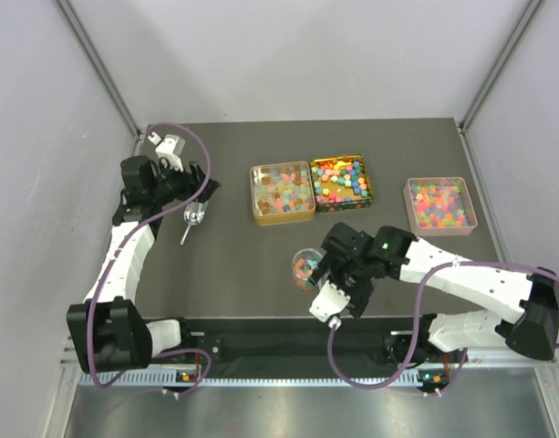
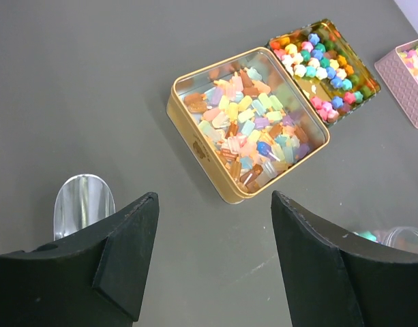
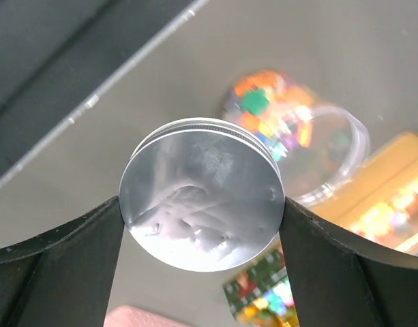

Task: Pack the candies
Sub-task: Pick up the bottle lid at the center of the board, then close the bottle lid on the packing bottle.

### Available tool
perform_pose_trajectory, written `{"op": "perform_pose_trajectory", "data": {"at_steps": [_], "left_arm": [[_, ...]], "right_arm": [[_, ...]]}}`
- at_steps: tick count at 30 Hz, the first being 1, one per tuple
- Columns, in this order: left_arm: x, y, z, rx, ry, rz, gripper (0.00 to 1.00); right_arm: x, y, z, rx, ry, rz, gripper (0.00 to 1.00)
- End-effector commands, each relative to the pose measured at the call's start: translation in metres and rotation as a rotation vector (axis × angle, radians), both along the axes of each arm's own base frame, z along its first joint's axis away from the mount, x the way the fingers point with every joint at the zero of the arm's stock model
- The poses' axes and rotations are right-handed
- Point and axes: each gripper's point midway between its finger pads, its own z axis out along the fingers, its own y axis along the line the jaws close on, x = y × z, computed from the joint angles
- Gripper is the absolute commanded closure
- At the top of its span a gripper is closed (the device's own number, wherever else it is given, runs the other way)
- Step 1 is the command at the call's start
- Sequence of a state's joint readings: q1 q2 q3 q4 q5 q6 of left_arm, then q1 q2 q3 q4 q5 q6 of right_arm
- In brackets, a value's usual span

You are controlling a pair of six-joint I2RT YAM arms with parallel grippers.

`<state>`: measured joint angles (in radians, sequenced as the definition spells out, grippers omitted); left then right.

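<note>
My right gripper [image 3: 202,211] is shut on a round silver lid [image 3: 202,177], a finger pressed on each side of its rim. Just beyond it stands a small clear jar [image 3: 331,150] holding mixed-colour candies [image 3: 263,109]. From above, that jar [image 1: 305,266] sits by the right gripper [image 1: 329,274] near the table's front edge. My left gripper [image 2: 215,201] is open over bare table, nothing between its fingers. More candies [image 2: 253,126] fill a gold tin [image 2: 195,143] ahead of it.
A metal scoop [image 2: 82,201] lies on the table by the left finger. A second gold tin [image 1: 343,182] of bright candies adjoins the first one [image 1: 282,192]. A pink tin [image 1: 439,204] of candies stands at the right.
</note>
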<state>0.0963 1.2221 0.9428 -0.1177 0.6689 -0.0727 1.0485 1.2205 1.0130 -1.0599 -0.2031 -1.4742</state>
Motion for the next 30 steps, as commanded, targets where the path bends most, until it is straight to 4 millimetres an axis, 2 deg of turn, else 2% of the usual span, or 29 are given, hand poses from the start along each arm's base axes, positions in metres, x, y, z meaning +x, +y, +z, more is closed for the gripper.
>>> {"op": "perform_pose_trajectory", "data": {"at_steps": [1, 5, 7, 9, 10, 14, 17, 24, 30], "left_arm": [[0.009, -0.003, 0.037, -0.002, -0.129, -0.02, 0.28], [0.001, -0.004, 0.036, 0.0, -0.135, -0.023, 0.28], [-0.004, -0.006, 0.038, -0.002, -0.144, -0.03, 0.28], [-0.01, -0.007, 0.035, -0.005, -0.133, -0.037, 0.28], [-0.014, -0.007, 0.036, -0.006, -0.135, -0.035, 0.28], [-0.023, -0.007, 0.03, -0.003, -0.121, -0.033, 0.28], [-0.027, -0.007, 0.027, -0.002, -0.121, -0.029, 0.28], [-0.029, -0.007, 0.026, 0.0, -0.124, -0.028, 0.27], [-0.028, -0.006, 0.027, 0.001, -0.126, -0.023, 0.27]], "right_arm": [[0.018, 0.004, 0.033, -0.007, -0.059, 0.001, 0.23], [0.037, 0.022, 0.043, -0.005, -0.058, -0.002, 0.22], [0.051, 0.034, 0.042, -0.011, -0.041, -0.002, 0.22], [0.055, 0.04, 0.041, -0.017, -0.002, 0.007, 0.21], [0.066, 0.048, 0.039, -0.026, 0.016, -0.009, 0.2], [0.078, 0.055, 0.035, -0.079, 0.074, -0.019, 0.2], [0.078, 0.057, 0.035, -0.085, 0.1, -0.013, 0.2], [0.065, 0.052, 0.023, -0.142, 0.195, -0.003, 0.18], [0.061, 0.063, 0.018, -0.127, 0.208, 0.001, 0.18]]}}
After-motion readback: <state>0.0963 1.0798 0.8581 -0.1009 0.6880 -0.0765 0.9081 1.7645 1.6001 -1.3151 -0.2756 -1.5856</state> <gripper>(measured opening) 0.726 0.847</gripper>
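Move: The lid is already clamped in the right gripper. The bottle of candies it goes to stands about 7 cm ahead of that hand and 7 cm to its left, its middle some 8 cm lower. The gold candy tray lies roughly 20 cm farther out than the bottle and 6 cm left of it. The green tin is some 29 cm ahead of the hand and 2 cm to its right. From the empty left hand the bottle is about 17 cm back, 24 cm right and 18 cm down. Keep the lid pinched in the right gripper and carry it up, then forward and left to above the bottle, about 9 cm forward and 6 cm left. Then sink a couple of centimetres and ease back about 1 cm, tilting the wrist some 10 degrees so the fingers point more back towards the base. Draw the open left gripper back some 3 cm, first lifting, then sinking slightly. ##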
